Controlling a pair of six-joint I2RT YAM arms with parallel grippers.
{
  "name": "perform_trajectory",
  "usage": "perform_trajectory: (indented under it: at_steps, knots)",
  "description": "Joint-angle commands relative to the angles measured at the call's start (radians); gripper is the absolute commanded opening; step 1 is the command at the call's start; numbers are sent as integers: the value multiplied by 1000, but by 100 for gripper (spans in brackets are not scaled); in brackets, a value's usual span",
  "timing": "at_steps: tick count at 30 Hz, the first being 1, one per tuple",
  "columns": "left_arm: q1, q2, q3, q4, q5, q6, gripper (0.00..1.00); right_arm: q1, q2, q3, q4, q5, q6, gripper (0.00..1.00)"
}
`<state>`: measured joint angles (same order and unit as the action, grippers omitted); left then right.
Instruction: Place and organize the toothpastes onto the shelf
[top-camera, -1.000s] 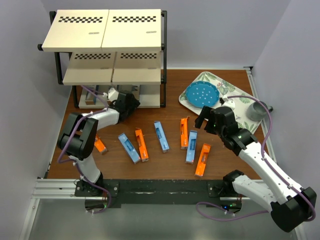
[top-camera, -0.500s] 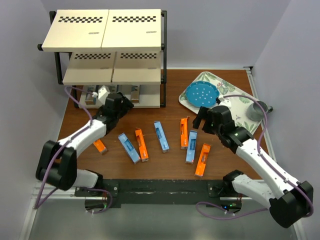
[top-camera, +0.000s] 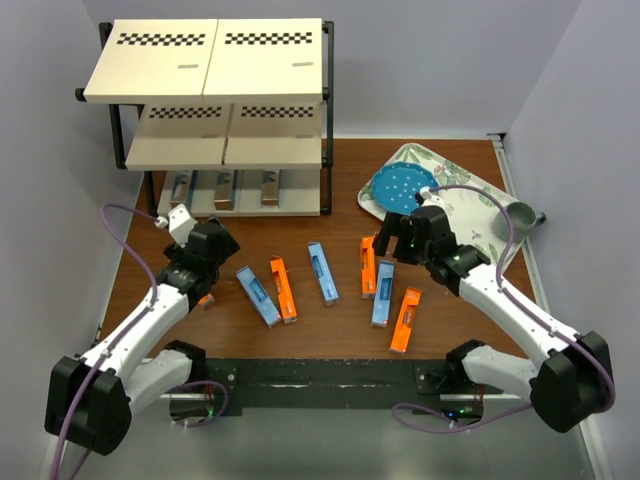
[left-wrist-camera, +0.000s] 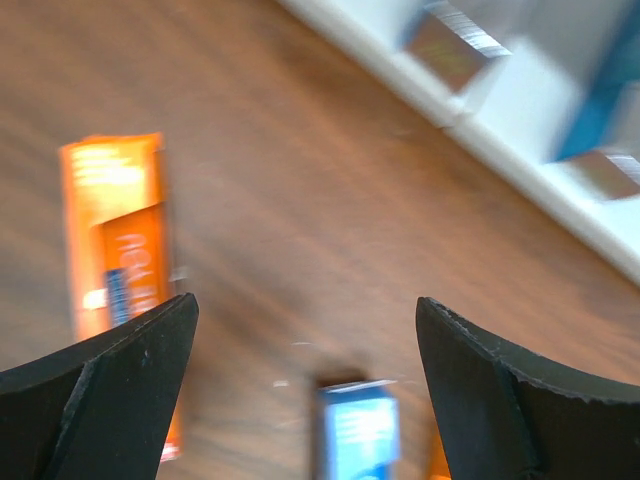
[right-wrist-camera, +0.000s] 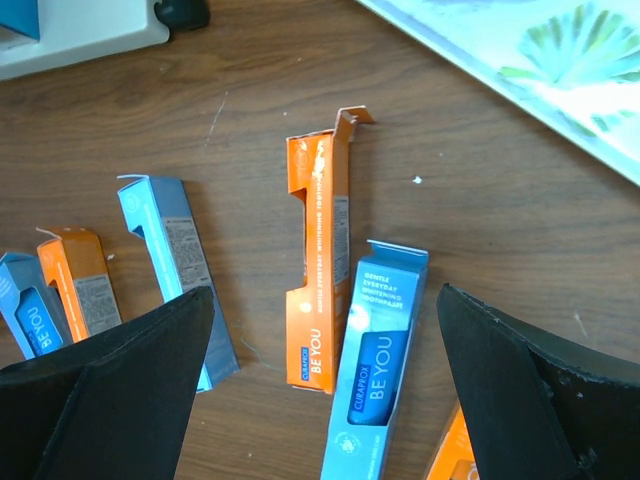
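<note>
The shelf (top-camera: 205, 90) stands at the back left, and three toothpastes (top-camera: 222, 188) lie side by side on its bottom board (left-wrist-camera: 520, 150). Several more lie loose on the table: orange (top-camera: 283, 290), blue (top-camera: 322, 272), orange (top-camera: 368, 266), blue (top-camera: 383, 294), orange (top-camera: 405, 320), blue, orange. My left gripper (top-camera: 190, 272) hovers open and empty in front of the shelf, above an orange carton and next to a blue one. My right gripper (top-camera: 388, 245) is open over an orange carton (right-wrist-camera: 318, 270) and a blue one (right-wrist-camera: 375, 360), touching neither.
A floral tray (top-camera: 470, 195) at the back right carries a blue dotted plate (top-camera: 403, 188) and a grey cup (top-camera: 515, 215). The shelf's black posts (top-camera: 327, 120) stand close to the left arm. Walls close in the table on both sides.
My left gripper has pulled back out of the shelf's bottom tier toward the near left, and its jaws have widened. The right gripper has shifted left over the middle cartons.
</note>
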<state>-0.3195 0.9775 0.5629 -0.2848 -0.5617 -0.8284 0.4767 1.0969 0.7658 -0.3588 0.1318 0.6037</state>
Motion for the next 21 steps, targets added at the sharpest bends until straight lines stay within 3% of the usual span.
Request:
perform_trajectory:
  at_steps: [1, 8, 16, 21]
  knots:
    - [62, -19, -37, -106, -50, -50, 96, -3, 43, 23, 76, -78, -27, 98]
    - [69, -39, -96, -238, -128, -248, 97, -3, 93, 44, 98, -130, -32, 98]
    - [89, -45, -190, -226, -66, -304, 96, -3, 80, -3, 144, -155, -13, 98]
    - [89, -39, -224, -195, -37, -295, 91, -4, 72, -14, 152, -153, -10, 98]
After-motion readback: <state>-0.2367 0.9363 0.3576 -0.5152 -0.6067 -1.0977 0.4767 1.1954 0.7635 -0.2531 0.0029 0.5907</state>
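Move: The leftmost orange toothpaste lies about 7 cm to the left of the left hand, some 3 cm back and 11 cm below; the leftmost blue one is roughly 7 cm right and 6 cm back, the orange beside it 13 cm right and 5 cm back. From the right hand, the far orange toothpaste sits about 3 cm ahead, 2 cm left and 13 cm down, the blue beside it 3 cm back, 1 cm right. The leftmost orange toothpaste is what the left hand comes down to: back and down about 9 cm each and some 5 cm left, tipping about 15 degrees steeper and turning as much counter-clockwise to line up, open fingers ending either side of its near end. The open right hand shifts about 3 cm left above the far orange one, dipping, then rising slightly. ##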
